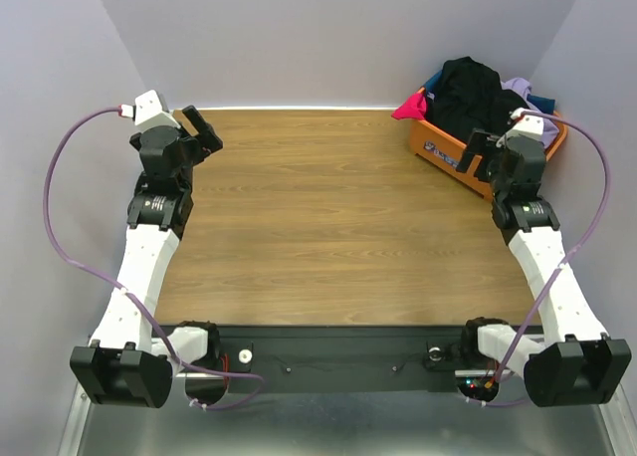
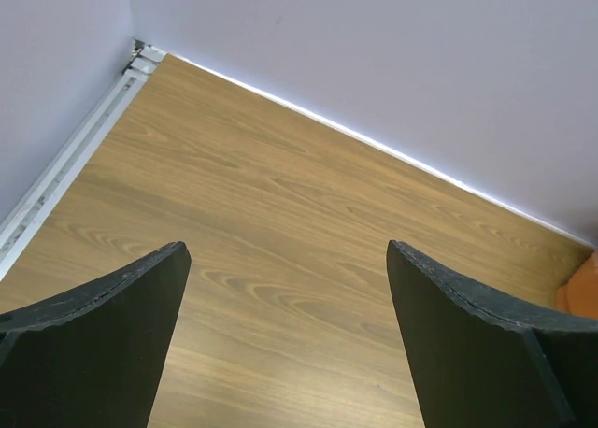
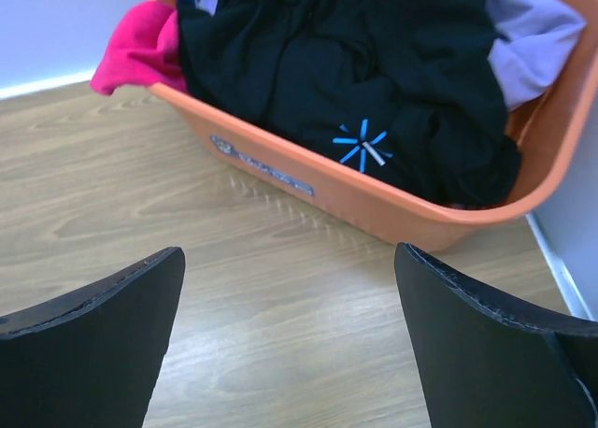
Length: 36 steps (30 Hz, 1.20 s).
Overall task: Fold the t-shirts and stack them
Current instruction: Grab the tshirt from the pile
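The t-shirts lie heaped in an orange basket (image 1: 446,149) at the table's far right. A black t-shirt (image 1: 470,90) with a light-blue starburst logo (image 3: 363,148) lies on top (image 3: 355,64). A pink-red t-shirt (image 1: 411,106) hangs over the basket's left end (image 3: 138,45). A lavender t-shirt (image 1: 526,90) lies at the right (image 3: 533,45), and a bit of teal (image 1: 542,102) shows behind. My right gripper (image 1: 481,149) is open and empty just in front of the basket (image 3: 290,260). My left gripper (image 1: 202,129) is open and empty over bare wood at the far left (image 2: 285,250).
The wooden table (image 1: 318,217) is walled on three sides by grey panels. A white rail (image 2: 56,176) runs along the left edge. The basket's rim (image 3: 374,204) stands close ahead of my right fingers. Purple cables loop beside both arms.
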Motion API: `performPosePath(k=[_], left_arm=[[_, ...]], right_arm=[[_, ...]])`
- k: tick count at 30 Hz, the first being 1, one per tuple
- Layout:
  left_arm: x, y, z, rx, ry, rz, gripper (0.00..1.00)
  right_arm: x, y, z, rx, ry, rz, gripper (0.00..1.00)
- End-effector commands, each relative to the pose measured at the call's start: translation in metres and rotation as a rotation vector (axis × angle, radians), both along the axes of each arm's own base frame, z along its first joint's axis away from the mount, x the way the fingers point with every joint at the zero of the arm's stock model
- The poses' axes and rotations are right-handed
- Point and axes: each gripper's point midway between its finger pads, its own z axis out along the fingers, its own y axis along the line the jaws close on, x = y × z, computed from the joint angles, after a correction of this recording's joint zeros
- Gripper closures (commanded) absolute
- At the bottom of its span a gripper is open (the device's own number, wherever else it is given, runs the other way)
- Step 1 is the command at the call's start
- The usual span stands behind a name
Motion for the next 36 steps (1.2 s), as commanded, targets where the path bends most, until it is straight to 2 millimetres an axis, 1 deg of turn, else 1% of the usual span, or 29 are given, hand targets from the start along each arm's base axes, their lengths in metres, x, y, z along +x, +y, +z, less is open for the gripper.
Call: performPosePath(k=[1, 4, 5, 6, 7, 8, 11, 12, 13, 14, 15, 16, 17, 18, 19, 20, 21, 22, 23, 24, 26, 27, 28, 29, 30, 32, 33, 34, 36], left_arm=[[0.001, 0.022, 0.031, 0.012, -0.077, 0.122, 0.01], [-0.002, 0.036, 0.026, 0.03, -0.057, 0.207, 0.01], [-0.002, 0.038, 0.022, 0.033, -0.042, 0.217, 0.01], [-0.001, 0.039, 0.019, 0.039, -0.035, 0.224, 0.01], [0.001, 0.038, 0.017, 0.044, -0.027, 0.216, 0.01], [0.003, 0.036, 0.015, 0.049, -0.021, 0.205, 0.01], [0.014, 0.027, 0.012, 0.05, -0.009, 0.152, 0.01], [0.017, 0.023, 0.014, 0.044, -0.011, 0.133, 0.01], [0.019, 0.023, 0.014, 0.04, -0.011, 0.133, 0.01], [0.024, 0.019, 0.01, 0.027, 0.0, 0.115, 0.01], [0.027, 0.013, 0.012, 0.013, -0.004, 0.089, 0.01], [0.03, 0.01, 0.012, 0.004, -0.003, 0.072, 0.01], [0.033, 0.007, 0.009, -0.004, 0.005, 0.058, 0.01], [0.034, 0.002, 0.01, -0.011, 0.006, 0.036, 0.01], [0.034, 0.001, 0.01, -0.015, 0.009, 0.03, 0.01], [0.034, 0.001, 0.008, -0.015, 0.018, 0.029, 0.01], [0.032, 0.0, 0.003, -0.019, 0.034, 0.027, 0.01], [0.03, 0.001, 0.001, -0.019, 0.043, 0.028, 0.02], [0.027, 0.001, -0.001, -0.017, 0.048, 0.027, 0.01], [0.025, -0.001, -0.01, -0.014, 0.071, 0.016, 0.02], [0.019, -0.002, -0.015, -0.012, 0.087, 0.003, 0.02], [0.016, -0.003, -0.026, -0.013, 0.116, -0.002, 0.02], [0.015, -0.006, -0.03, -0.017, 0.13, -0.013, 0.02], [0.011, -0.007, -0.038, -0.02, 0.152, -0.021, 0.03], [0.009, -0.009, -0.042, -0.019, 0.161, -0.032, 0.03], [0.007, -0.015, -0.047, -0.017, 0.172, -0.06, 0.04], [0.007, -0.016, -0.048, -0.016, 0.175, -0.065, 0.04], [0.008, -0.017, -0.05, -0.012, 0.181, -0.075, 0.04], [0.01, -0.018, -0.057, -0.004, 0.203, -0.081, 0.04]], right_arm=[[-0.012, -0.017, 0.055, -0.016, -0.153, -0.089, 0.0], [-0.017, -0.025, 0.064, -0.038, -0.171, -0.129, 0.0], [-0.018, -0.029, 0.072, -0.048, -0.184, -0.152, 0.0], [-0.014, -0.031, 0.072, -0.06, -0.175, -0.16, 0.0], [-0.012, -0.036, 0.081, -0.077, -0.185, -0.182, 0.0], [-0.009, -0.038, 0.076, -0.088, -0.166, -0.19, 0.0], [0.011, -0.04, 0.082, -0.125, -0.147, -0.193, 0.0], [0.025, -0.043, 0.083, -0.137, -0.132, -0.198, 0.0], [0.025, -0.042, 0.094, -0.135, -0.155, -0.195, 0.0], [0.043, -0.041, 0.079, -0.132, -0.113, -0.176, 0.0], [0.048, -0.058, 0.09, -0.108, -0.138, -0.214, 0.0], [0.056, -0.062, 0.089, -0.087, -0.137, -0.214, 0.0], [0.077, -0.06, 0.072, -0.058, -0.102, -0.172, 0.0], [0.085, -0.068, 0.081, -0.023, -0.127, -0.176, 0.0], [0.095, -0.068, 0.079, -0.009, -0.123, -0.16, 0.0], [0.114, -0.064, 0.061, 0.007, -0.086, -0.115, 0.0], [0.125, -0.063, 0.054, 0.014, -0.071, -0.099, 0.0], [0.133, -0.064, 0.051, 0.017, -0.063, -0.088, 0.0], [0.142, -0.06, 0.06, 0.025, -0.079, -0.062, 0.0], [0.156, -0.064, 0.048, 0.042, -0.053, -0.061, 0.0], [0.165, -0.069, 0.033, 0.066, -0.025, -0.072, 0.0], [0.171, -0.073, 0.016, 0.084, 0.011, -0.075, 0.0], [0.173, -0.079, 0.008, 0.108, 0.022, -0.086, 0.0], [0.175, -0.078, 0.003, 0.12, 0.032, -0.071, 0.0], [0.178, -0.08, -0.012, 0.122, 0.062, -0.068, 0.0], [0.181, -0.08, -0.025, 0.118, 0.09, -0.057, 0.0], [0.183, -0.08, -0.034, 0.118, 0.108, -0.053, 0.0], [0.186, -0.08, -0.048, 0.123, 0.136, -0.052, 0.0], [0.19, -0.077, -0.062, 0.14, 0.165, -0.038, 0.0]])
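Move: The black t-shirt heaped in the orange bin lies about 22 cm ahead of the right hand, some 5 cm to its right and 15 cm below. The pink cloth hangs at the bin's left end, roughly 16 cm to the left of that t-shirt, level with it or slightly nearer; the lavender cloth is about 13 cm to the right of it. From the left hand, the black t-shirt is about 62 cm to the right, 20 cm ahead and 24 cm lower. Up first by some 6 cm, then forward in an arc and down over the bin's near rim goes the right hand, ending about 18 cm farther out and 8 cm to its right, above the black t-shirt with fingers still wide open, the wrist finally tipping downward. The left hand, open and empty, wavers left and forward, comes partly back, and sinks, its fingers tipping down. ##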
